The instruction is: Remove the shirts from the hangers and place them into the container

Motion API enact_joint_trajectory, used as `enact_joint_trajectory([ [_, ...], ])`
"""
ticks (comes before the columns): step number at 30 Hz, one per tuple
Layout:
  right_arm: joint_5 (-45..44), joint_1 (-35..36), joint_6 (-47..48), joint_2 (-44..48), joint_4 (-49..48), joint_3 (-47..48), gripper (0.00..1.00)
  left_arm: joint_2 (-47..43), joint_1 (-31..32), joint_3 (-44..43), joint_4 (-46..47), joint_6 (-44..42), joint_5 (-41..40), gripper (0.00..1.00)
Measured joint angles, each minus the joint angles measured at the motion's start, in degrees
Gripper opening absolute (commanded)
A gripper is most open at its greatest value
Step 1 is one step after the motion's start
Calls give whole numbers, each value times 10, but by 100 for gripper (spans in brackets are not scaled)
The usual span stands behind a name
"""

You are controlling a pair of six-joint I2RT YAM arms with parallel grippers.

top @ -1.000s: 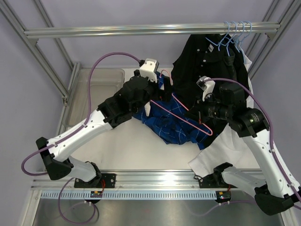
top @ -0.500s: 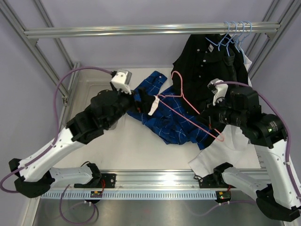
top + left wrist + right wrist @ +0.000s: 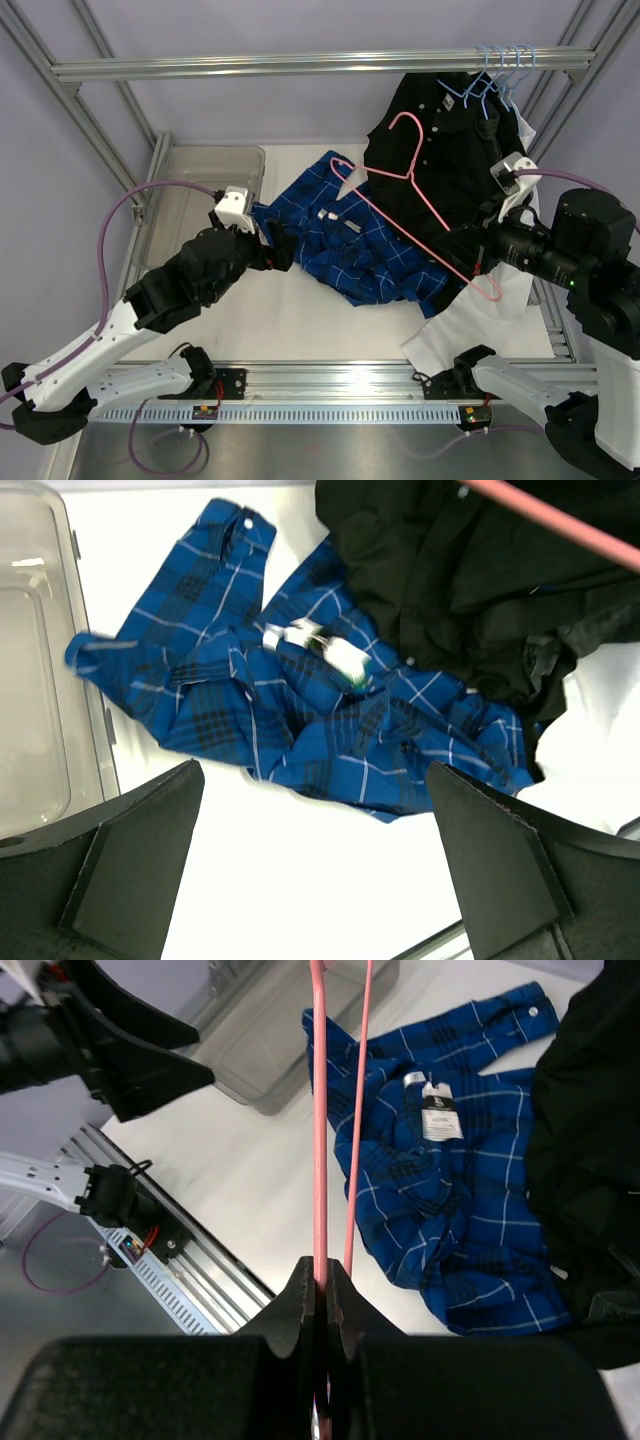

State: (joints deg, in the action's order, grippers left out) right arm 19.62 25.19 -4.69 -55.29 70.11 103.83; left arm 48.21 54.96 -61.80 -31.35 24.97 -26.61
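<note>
The royal blue plaid shirt [image 3: 360, 245] [image 3: 300, 710] [image 3: 460, 1190] lies crumpled on the white table, off its hanger. My right gripper [image 3: 478, 268] [image 3: 322, 1270] is shut on the pink-red hanger [image 3: 400, 224] [image 3: 319, 1110] and holds it in the air above the shirt, with the hook pointing away. Over the shirt's left edge, my left gripper [image 3: 272, 248] [image 3: 312, 780] hangs open with nothing between its fingers. The translucent grey container [image 3: 205, 152] [image 3: 40, 680] [image 3: 290, 1040] stands at the back left. Black shirts [image 3: 450, 150] hang on light blue hangers [image 3: 500, 70].
A large white cloth [image 3: 470, 320] hangs down at the right under the black shirts. An aluminium rail [image 3: 300, 65] crosses the back and carries the hangers. Frame posts stand at both sides, and a metal rail [image 3: 330, 375] runs along the near table edge.
My left gripper has pulled back to the left and downward, to the blue shirt's left edge, and stands fully open. My right arm has lifted the pink hanger up and rightward, clear of the shirt.
</note>
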Motion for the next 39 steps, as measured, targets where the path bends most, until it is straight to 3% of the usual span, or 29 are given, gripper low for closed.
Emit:
enact_joint_trajectory([
  [5, -15, 0, -6, 20, -43, -20, 0, 0, 0, 10, 2, 5, 0, 99],
  [10, -96, 0, -13, 3, -84, -48, 0, 2, 0, 21, -2, 11, 1, 99],
  [19, -236, -5, -33, -121, -176, -18, 0, -4, 0, 46, -56, 47, 0, 99],
  [30, -244, -70, -42, -251, -232, 13, 0, -65, 0, 91, -107, 82, 2, 99],
  [38, -229, -73, -47, -232, -270, -59, 0, -45, 0, 111, -103, 92, 29, 99],
  [39, -230, -73, -47, -226, -276, -72, 4, -34, 0, 111, -97, 92, 35, 99],
])
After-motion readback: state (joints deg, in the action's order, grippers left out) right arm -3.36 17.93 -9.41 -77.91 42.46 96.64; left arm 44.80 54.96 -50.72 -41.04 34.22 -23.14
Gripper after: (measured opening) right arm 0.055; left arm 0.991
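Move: Some 35 cm ahead of the right hand, with no sideways offset and roughly 10 cm above it, is the bare stretch of hanging rail where the pink hanger it holds is to go. The blue hangers are about 15 cm to the right of that spot on the rail. The black shirt's middle is about 25 cm ahead, 3 cm right and 20 cm below; the blue shirt lies 20 cm ahead, 18 cm left and 40 cm below. From the open left hand, the blue shirt is about 14 cm ahead, 15 cm right and 30 cm below. Swinging the emptied pink hanger forward some 22 cm towards the rail, the right hand keeps its pinch and turns about 30 degrees clockwise, then sinks roughly 6 cm to lower the hook at the rail, left of the blue hangers. The left hand, fingers still wide open, sinks about 10 cm and draws back 3 cm, tipping further down. ##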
